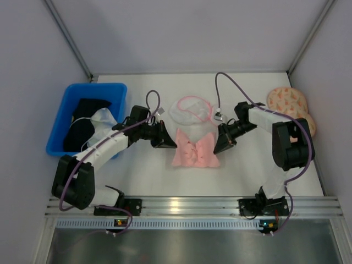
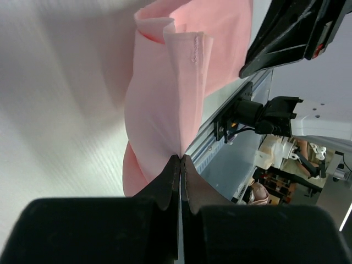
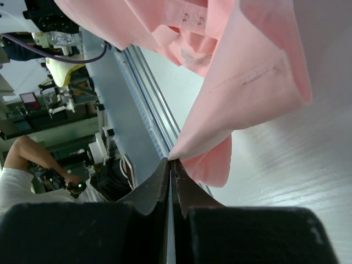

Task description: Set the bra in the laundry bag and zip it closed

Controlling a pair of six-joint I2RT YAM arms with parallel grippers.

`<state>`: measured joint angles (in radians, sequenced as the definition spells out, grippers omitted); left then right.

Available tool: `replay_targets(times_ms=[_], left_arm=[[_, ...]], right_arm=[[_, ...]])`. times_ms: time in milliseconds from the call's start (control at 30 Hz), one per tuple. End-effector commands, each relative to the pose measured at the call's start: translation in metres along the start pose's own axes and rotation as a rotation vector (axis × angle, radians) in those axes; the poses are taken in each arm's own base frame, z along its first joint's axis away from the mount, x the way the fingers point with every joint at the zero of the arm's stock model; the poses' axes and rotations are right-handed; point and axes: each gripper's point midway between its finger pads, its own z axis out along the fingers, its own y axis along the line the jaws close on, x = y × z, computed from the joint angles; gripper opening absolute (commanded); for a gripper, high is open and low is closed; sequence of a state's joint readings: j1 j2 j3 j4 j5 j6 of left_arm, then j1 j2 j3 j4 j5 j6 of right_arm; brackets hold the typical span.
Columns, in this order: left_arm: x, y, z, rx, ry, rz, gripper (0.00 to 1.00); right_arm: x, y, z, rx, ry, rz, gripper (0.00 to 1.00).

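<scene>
The light-pink bra [image 1: 195,149] hangs bunched over the middle of the table, stretched between my two grippers. At the bra's left edge my left gripper [image 1: 168,144] is shut; the left wrist view shows the pink fabric [image 2: 165,99] drawn to a point pinched at its tips [image 2: 180,158]. My right gripper [image 1: 219,147] is shut on the bra's right edge, where a fold of the cloth [image 3: 247,88] narrows into its tips [image 3: 170,160]. The laundry bag [image 1: 190,111], white mesh with pink edging, lies just behind the bra, between the two wrists.
A blue bin [image 1: 59,121] with black and white garments stands at the left, beside the left arm. A peach speckled two-lobed item [image 1: 290,103] lies at the far right by the wall. An aluminium rail [image 1: 187,206] runs along the near edge.
</scene>
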<state>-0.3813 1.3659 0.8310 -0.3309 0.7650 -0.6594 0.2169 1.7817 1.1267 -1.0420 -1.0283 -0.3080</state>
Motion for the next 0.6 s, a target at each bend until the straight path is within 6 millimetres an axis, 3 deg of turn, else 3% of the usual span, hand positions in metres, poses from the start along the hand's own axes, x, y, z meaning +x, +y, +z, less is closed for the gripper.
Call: replay_targets(times_ms=[0, 200, 533, 567], left_arm=[[-0.005, -0.043, 0.000, 0.036, -0.030, 0.038, 0.00], [0.004, -0.074, 0.027, 0.026, 0.016, 0.056, 0.00], [0.008, -0.095, 0.094, 0.082, 0.065, 0.049, 0.00], [0.010, -0.090, 0.103, 0.076, 0.077, 0.033, 0.00]], right_arm=[[-0.011, 0.024, 0.004, -0.087, -0.015, -0.046, 0.00], [-0.012, 0.021, 0.012, -0.113, 0.008, -0.020, 0.00], [-0.011, 0.006, 0.010, -0.098, 0.003, 0.024, 0.00], [-0.010, 0.004, 0.009, -0.094, 0.003, 0.028, 0.00]])
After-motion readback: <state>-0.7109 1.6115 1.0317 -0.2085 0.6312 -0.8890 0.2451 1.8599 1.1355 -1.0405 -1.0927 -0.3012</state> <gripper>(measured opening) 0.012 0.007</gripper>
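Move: The bra's right end is pinched in the right fingers, about 17 cm to the left hand's right, 3 cm nearer the base and 3 cm lower; the left fingers already hold the other end. The bra's middle sags between them, some 9 cm right of the left hand, 3 cm back and 7 below. The laundry bag's middle lies on the table about 18 cm ahead of the left hand, 13 to its right and 9 below. Rightward in a low arch, the left hand carries its end of the bra about 11 cm towards the end pinched by the right hand, rising some 3.5 cm on the way and sinking back to its starting height, easing a little towards the base. The right hand keeps its grip and nearly its place, drifting left by barely more than a centimetre; both sets of fingers stay shut. ##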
